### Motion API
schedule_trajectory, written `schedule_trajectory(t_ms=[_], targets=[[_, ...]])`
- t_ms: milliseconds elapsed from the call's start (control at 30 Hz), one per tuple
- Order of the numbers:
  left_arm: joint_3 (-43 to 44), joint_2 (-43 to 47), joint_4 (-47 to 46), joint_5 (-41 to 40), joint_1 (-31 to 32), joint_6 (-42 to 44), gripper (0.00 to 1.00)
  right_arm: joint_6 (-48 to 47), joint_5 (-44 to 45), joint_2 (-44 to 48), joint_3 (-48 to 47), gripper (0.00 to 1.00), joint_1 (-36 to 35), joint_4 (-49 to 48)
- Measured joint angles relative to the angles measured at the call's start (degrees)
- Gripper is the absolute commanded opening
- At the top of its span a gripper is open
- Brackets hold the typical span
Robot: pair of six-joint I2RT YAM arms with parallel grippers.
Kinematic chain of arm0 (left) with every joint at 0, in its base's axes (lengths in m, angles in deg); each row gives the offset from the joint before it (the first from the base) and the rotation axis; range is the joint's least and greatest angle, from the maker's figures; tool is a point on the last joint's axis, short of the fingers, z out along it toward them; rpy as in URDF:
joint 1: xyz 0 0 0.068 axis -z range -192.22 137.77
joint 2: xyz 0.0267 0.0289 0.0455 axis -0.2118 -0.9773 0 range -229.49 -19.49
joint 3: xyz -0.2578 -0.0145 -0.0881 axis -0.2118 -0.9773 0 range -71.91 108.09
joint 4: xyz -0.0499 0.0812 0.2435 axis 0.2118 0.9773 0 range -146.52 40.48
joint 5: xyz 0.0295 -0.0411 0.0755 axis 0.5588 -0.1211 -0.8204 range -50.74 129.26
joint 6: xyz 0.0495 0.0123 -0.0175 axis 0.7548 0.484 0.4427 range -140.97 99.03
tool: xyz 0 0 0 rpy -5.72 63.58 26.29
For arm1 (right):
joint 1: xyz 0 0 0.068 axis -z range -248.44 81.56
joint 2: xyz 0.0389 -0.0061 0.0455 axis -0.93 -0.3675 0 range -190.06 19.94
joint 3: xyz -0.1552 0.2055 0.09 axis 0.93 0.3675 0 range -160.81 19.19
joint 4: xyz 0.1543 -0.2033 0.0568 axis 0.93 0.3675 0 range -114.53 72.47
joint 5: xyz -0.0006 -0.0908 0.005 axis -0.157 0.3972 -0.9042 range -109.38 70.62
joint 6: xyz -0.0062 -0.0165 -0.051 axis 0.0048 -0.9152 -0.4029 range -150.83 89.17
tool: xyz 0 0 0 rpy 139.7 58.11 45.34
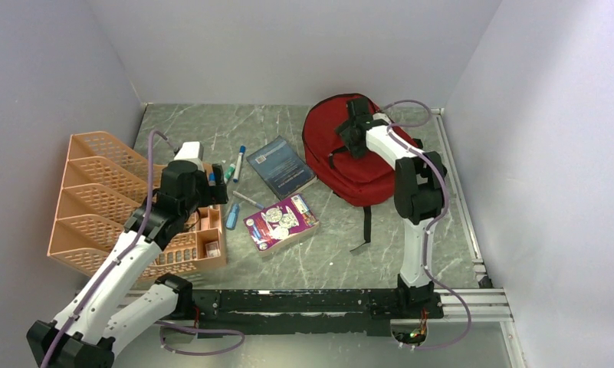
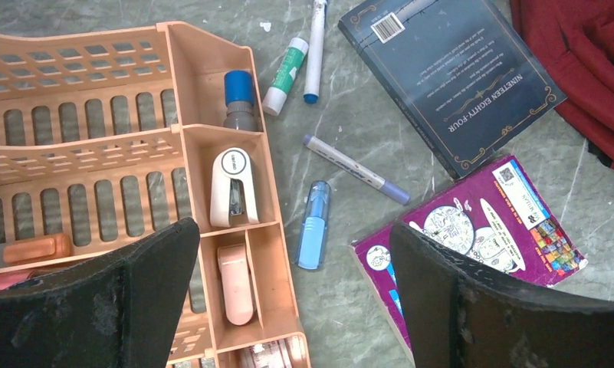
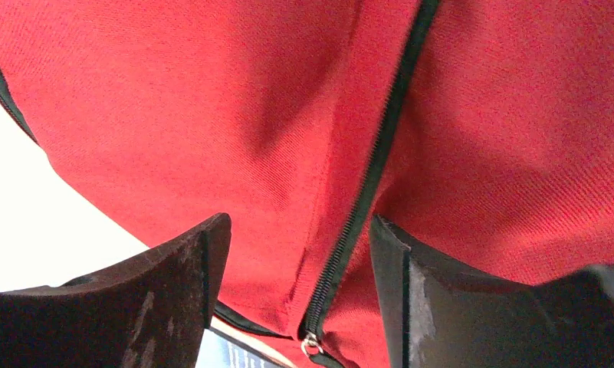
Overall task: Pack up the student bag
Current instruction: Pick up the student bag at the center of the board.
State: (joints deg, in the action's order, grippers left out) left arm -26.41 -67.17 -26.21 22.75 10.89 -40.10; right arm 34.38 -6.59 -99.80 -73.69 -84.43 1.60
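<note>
The student bag (image 1: 326, 138) is a red fabric backpack lying at the back right of the table, with its edge also in the left wrist view (image 2: 587, 69). My right gripper (image 1: 348, 142) is down on top of it. In the right wrist view the red fabric (image 3: 173, 115) fills the frame. The right gripper (image 3: 300, 226) is partly open and closing, its fingers astride the bag's black zipper (image 3: 372, 169), with the metal pull (image 3: 311, 343) just below. My left gripper (image 1: 221, 173) hovers open and empty (image 2: 294, 230) over the organiser's right edge and a light blue pen (image 2: 313, 225).
An orange mesh organiser (image 1: 112, 203) stands at the left with a white stapler (image 2: 233, 188) in one compartment. A dark blue book (image 1: 280, 166), a purple book (image 1: 282, 222), a glue stick (image 2: 285, 75) and markers (image 2: 356, 169) lie between organiser and bag. Walls enclose the table.
</note>
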Motion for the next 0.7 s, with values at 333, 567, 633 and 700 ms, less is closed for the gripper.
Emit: schedule_trajectory(t_ms=[333, 567, 633, 700], targets=[[2.0, -1.7, 0.0, 0.3, 0.0, -0.8, 0.98, -2.8, -0.1, -4.8, -4.2, 0.32, 0.7, -3.0], [2.8, -4.4, -3.7, 4.6, 0.0, -3.6, 0.98, -7.3, -2.9, -3.0, 1.0, 0.0, 1.8, -9.1], [3.8, -7.4, -5.6, 6.5, 0.0, -4.4, 0.98, -9.2, -4.1, -1.6, 2.4, 0.0, 2.1, -10.5], [6.4, -12.2, -8.0, 8.8, 0.0, -5.1, 0.98, -11.7, -5.4, 0.2, 3.0, 0.0, 2.2, -11.4]])
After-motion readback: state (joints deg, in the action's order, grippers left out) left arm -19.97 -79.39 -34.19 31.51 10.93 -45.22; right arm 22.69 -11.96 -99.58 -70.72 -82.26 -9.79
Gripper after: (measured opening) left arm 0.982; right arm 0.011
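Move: The student bag's middle lies just under the right hand, some 3 cm back, 2 cm to its right and 3 cm below it; the fingers straddle its front-pocket zipper. From there the blue book is about 9 cm back and 25 cm left, the purple book 27 cm back and 24 cm left, both about 6 cm lower. From the left hand the bag's middle is about 22 cm ahead, 45 cm right and 15 cm below. The right fingers close from about three-quarters open to shut, pinching the red cloth beside the pocket zipper as the hand slides some 2.5 cm forward and sinks about 1.5 cm onto the bag; then it starts up by 2 cm, turning about 10 degrees counter-clockwise. The left hand, wide open, at first nearly still, speeds off right and forward towards the bag, about 7 cm, rising slightly. ##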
